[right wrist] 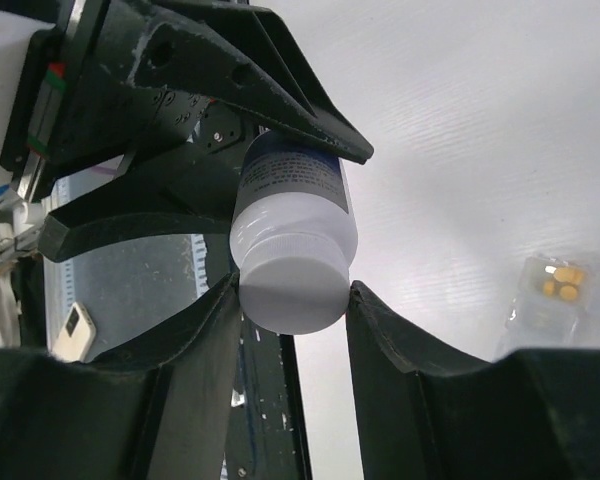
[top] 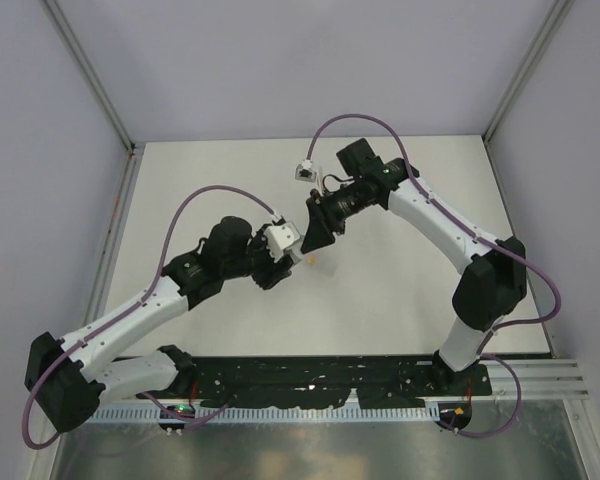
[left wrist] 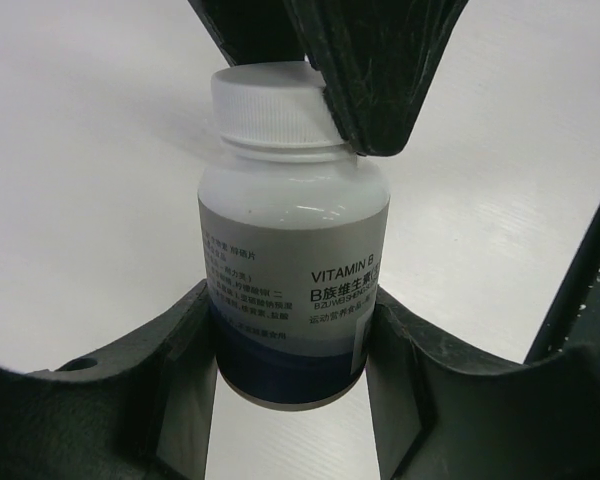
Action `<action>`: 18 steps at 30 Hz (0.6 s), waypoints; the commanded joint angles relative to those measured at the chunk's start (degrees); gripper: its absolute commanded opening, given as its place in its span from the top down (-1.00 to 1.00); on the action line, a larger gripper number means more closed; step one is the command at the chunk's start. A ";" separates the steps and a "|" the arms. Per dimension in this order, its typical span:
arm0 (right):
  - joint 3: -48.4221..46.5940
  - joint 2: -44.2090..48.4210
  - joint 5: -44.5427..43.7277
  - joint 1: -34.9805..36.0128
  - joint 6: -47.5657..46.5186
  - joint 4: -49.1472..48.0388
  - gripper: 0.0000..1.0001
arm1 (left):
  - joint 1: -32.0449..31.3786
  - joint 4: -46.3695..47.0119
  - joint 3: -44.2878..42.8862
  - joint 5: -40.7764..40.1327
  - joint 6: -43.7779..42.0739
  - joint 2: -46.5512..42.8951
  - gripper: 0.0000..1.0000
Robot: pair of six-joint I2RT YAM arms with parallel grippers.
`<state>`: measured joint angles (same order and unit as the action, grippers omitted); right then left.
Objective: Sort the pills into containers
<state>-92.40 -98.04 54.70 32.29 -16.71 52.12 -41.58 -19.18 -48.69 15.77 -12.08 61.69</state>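
Note:
The bottle has a white cap and a grey label reading "VITAMIN B". It hangs above the table between the two arms. My left gripper is shut on its lower body, one finger on each side. My right gripper is shut on the cap, its fingers pressed against the cap's sides. From above, both grippers meet at the bottle mid-table. A clear packet lies flat on the table with orange pills inside; it also shows under the grippers in the top view as the packet.
A white connector block hangs on the right arm's purple cable at the back. Metal frame posts stand at the table's back corners. A black rail runs along the near edge by the arm bases.

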 commanded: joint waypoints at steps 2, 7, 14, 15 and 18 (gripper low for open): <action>-2.61 -3.46 3.22 -1.27 5.54 -3.16 0.38 | -3.50 7.40 0.26 -10.22 -3.65 -1.75 1.00; -3.40 -5.84 4.98 -2.23 8.96 -4.04 0.35 | -5.35 8.10 0.35 -15.23 -5.94 -1.40 1.00; -2.43 -5.23 6.39 -3.03 11.52 -5.97 -0.16 | -5.97 8.46 0.08 -18.76 -6.73 -0.52 1.00; -2.26 -4.62 6.39 -3.03 11.26 -5.89 -0.28 | -5.97 8.54 0.08 -18.76 -6.65 -0.43 1.00; -1.64 -3.13 6.12 -3.20 10.30 -5.97 -0.45 | -5.97 8.37 0.08 -18.85 -6.73 -0.17 1.00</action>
<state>-93.43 -104.01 60.40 29.47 -6.28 48.27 -47.16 -15.90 -47.53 -1.98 -17.65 61.65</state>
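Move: The left hand already grips the vitamin bottle's body; the bottle cap, between the right fingers, lies about 2 cm ahead, 4 cm to its right and 5 cm above. From the right hand the cap is right at the hand point. The clear pill case rests on the table some 6 cm ahead, 3 cm to the right of and 22 cm below the right hand. Both edge 2 cm forward, twisting cap clockwise (from cap end) some 25 degrees against bottle; right fingers then open. ##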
